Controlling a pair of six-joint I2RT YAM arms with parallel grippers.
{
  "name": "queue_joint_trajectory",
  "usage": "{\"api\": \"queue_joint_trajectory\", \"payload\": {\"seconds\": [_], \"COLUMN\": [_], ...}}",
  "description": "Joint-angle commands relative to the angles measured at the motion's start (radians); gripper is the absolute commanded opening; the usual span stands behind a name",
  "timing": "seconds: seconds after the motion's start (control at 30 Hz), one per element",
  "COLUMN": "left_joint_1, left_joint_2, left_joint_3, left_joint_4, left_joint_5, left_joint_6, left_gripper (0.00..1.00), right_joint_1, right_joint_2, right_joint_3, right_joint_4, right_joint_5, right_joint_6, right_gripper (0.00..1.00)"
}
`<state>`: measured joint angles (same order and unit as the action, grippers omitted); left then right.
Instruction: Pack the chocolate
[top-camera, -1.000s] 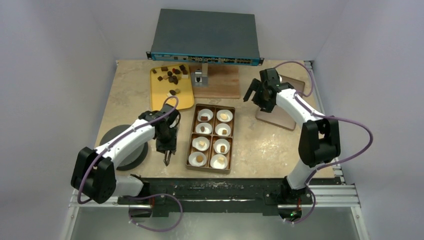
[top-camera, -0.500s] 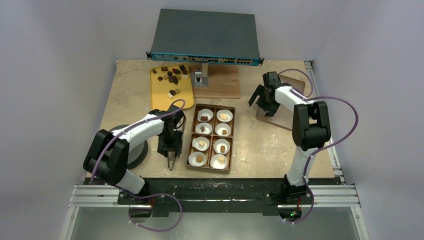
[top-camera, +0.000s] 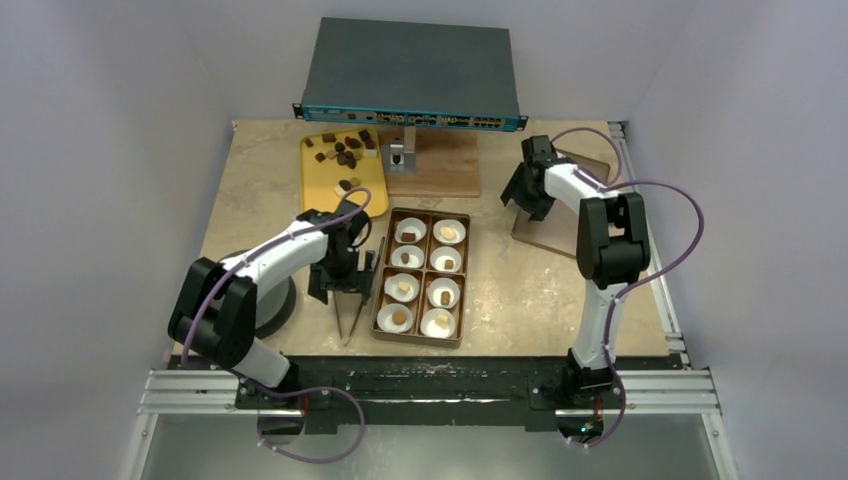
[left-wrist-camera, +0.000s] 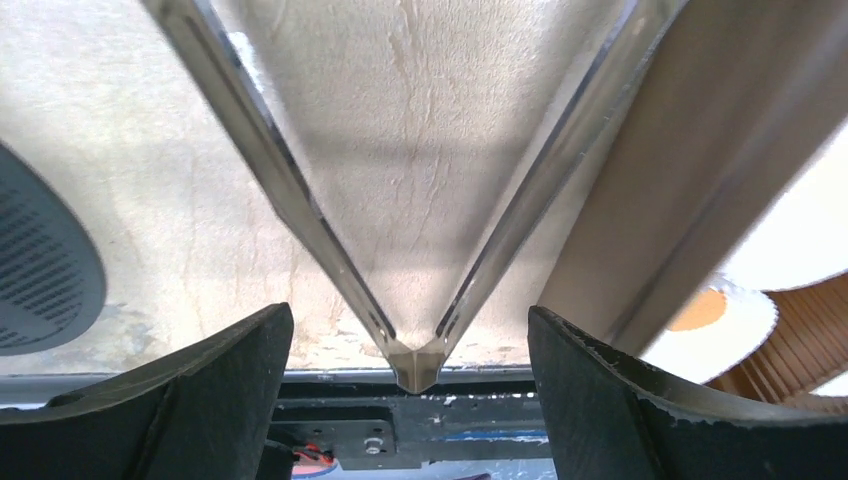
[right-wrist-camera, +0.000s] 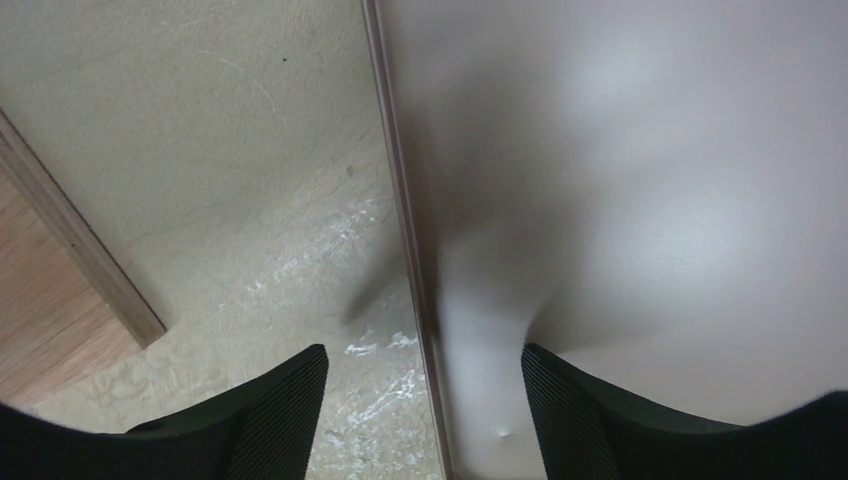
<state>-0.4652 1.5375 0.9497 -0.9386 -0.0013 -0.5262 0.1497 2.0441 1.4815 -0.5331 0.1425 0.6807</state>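
Several dark and tan pieces of chocolate lie on the yellow tray at the back left. More pieces sit in white paper cups in the brown box. Metal tongs lie spread in a V on the table, left of the box. My left gripper hangs open over them; in the left wrist view the tongs' hinge sits between the fingers without touching them. My right gripper is open, its jaws straddling the left edge of the flat brown lid.
A black round disc lies by the left arm. At the back, a wooden board carries a small stand, with a network switch behind it. The box wall runs just right of the tongs.
My left gripper has opened and let go of the tongs, which now lie spread on the table. My right gripper has come down to the lid's left edge, its jaws slightly narrower.
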Motion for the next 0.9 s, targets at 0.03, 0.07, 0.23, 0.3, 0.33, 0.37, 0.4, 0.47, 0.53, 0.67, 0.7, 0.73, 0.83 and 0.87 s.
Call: {"api": "queue_joint_trajectory", "payload": {"seconds": [0.03,0.07,0.23,0.3,0.33,0.37,0.4,0.47,0.53,0.67,0.7,0.73,0.83,0.87], "left_joint_1": [0.012,0.012,0.013,0.013,0.013,0.013,0.013,0.012,0.011,0.010,0.009,0.006,-0.009,-0.020], "left_joint_2": [-0.090,-0.104,-0.155,-0.176,-0.185,-0.195,-0.205,-0.229,-0.250,-0.290,-0.300,-0.310,-0.351,-0.363], "left_joint_3": [0.120,0.140,0.226,0.248,0.259,0.268,0.277,0.291,0.305,0.306,0.302,0.296,0.266,0.256], "left_joint_4": [-0.099,-0.118,-0.184,-0.191,-0.196,-0.200,-0.202,-0.200,-0.188,-0.107,-0.083,-0.051,0.048,0.080], "left_joint_5": [-0.076,-0.082,-0.081,-0.071,-0.067,-0.062,-0.055,-0.036,-0.008,0.090,0.129,0.145,0.200,0.205], "left_joint_6": [0.040,0.043,0.056,0.059,0.058,0.058,0.059,0.055,0.052,0.022,0.010,-0.002,-0.044,-0.059], "left_gripper": [0.87,0.88,0.88,0.88,0.88,0.88,0.88,0.88,0.88,0.88,0.88,0.88,0.88,0.88], "right_joint_1": [0.000,0.003,0.027,0.040,0.048,0.058,0.065,0.079,0.087,0.088,0.088,0.089,0.097,0.100], "right_joint_2": [0.025,0.026,0.059,0.068,0.074,0.080,0.086,0.089,0.078,0.031,0.011,-0.015,-0.123,-0.166], "right_joint_3": [0.032,0.033,0.061,0.058,0.056,0.053,0.051,0.043,0.024,-0.027,-0.044,-0.061,-0.129,-0.153], "right_joint_4": [-0.031,-0.035,-0.067,-0.066,-0.063,-0.062,-0.063,-0.057,-0.039,0.006,0.015,0.024,0.045,0.048], "right_joint_5": [0.089,0.100,0.150,0.161,0.166,0.170,0.172,0.172,0.173,0.159,0.156,0.156,0.173,0.177], "right_joint_6": [-0.013,-0.016,-0.027,-0.026,-0.025,-0.023,-0.020,-0.017,-0.015,-0.018,-0.021,-0.023,-0.033,-0.037], "right_gripper": [0.59,0.56,0.38,0.33,0.31,0.29,0.27,0.19,0.12,0.00,0.00,0.00,0.00,0.00]}}
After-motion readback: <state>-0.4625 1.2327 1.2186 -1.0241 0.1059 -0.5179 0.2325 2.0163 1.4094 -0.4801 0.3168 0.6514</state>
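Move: The brown lid's left rim already runs between the right gripper's open fingers, about 1 cm below; the lid's middle is roughly 6 cm ahead and 11 cm to the right. The chocolate box stands some 20 cm back and 23 cm to the left. Under the empty left gripper lie the metal tongs, about 3 cm down, centred 2 cm ahead and 2 cm right; the box is some 18 cm right and 7 cm ahead, the lid 52 cm right and 34 cm ahead. Close the right gripper fully on the lid's left rim, shifting about a centimetre right and back left with a slight roll, then start drawing back towards the base. Meanwhile lift the left gripper, still wide open, about 15 cm away from the tongs, first easing forward and finally swinging some 4 cm right towards the box, tilting the fingers outward by roughly 20 degrees and rolling. ##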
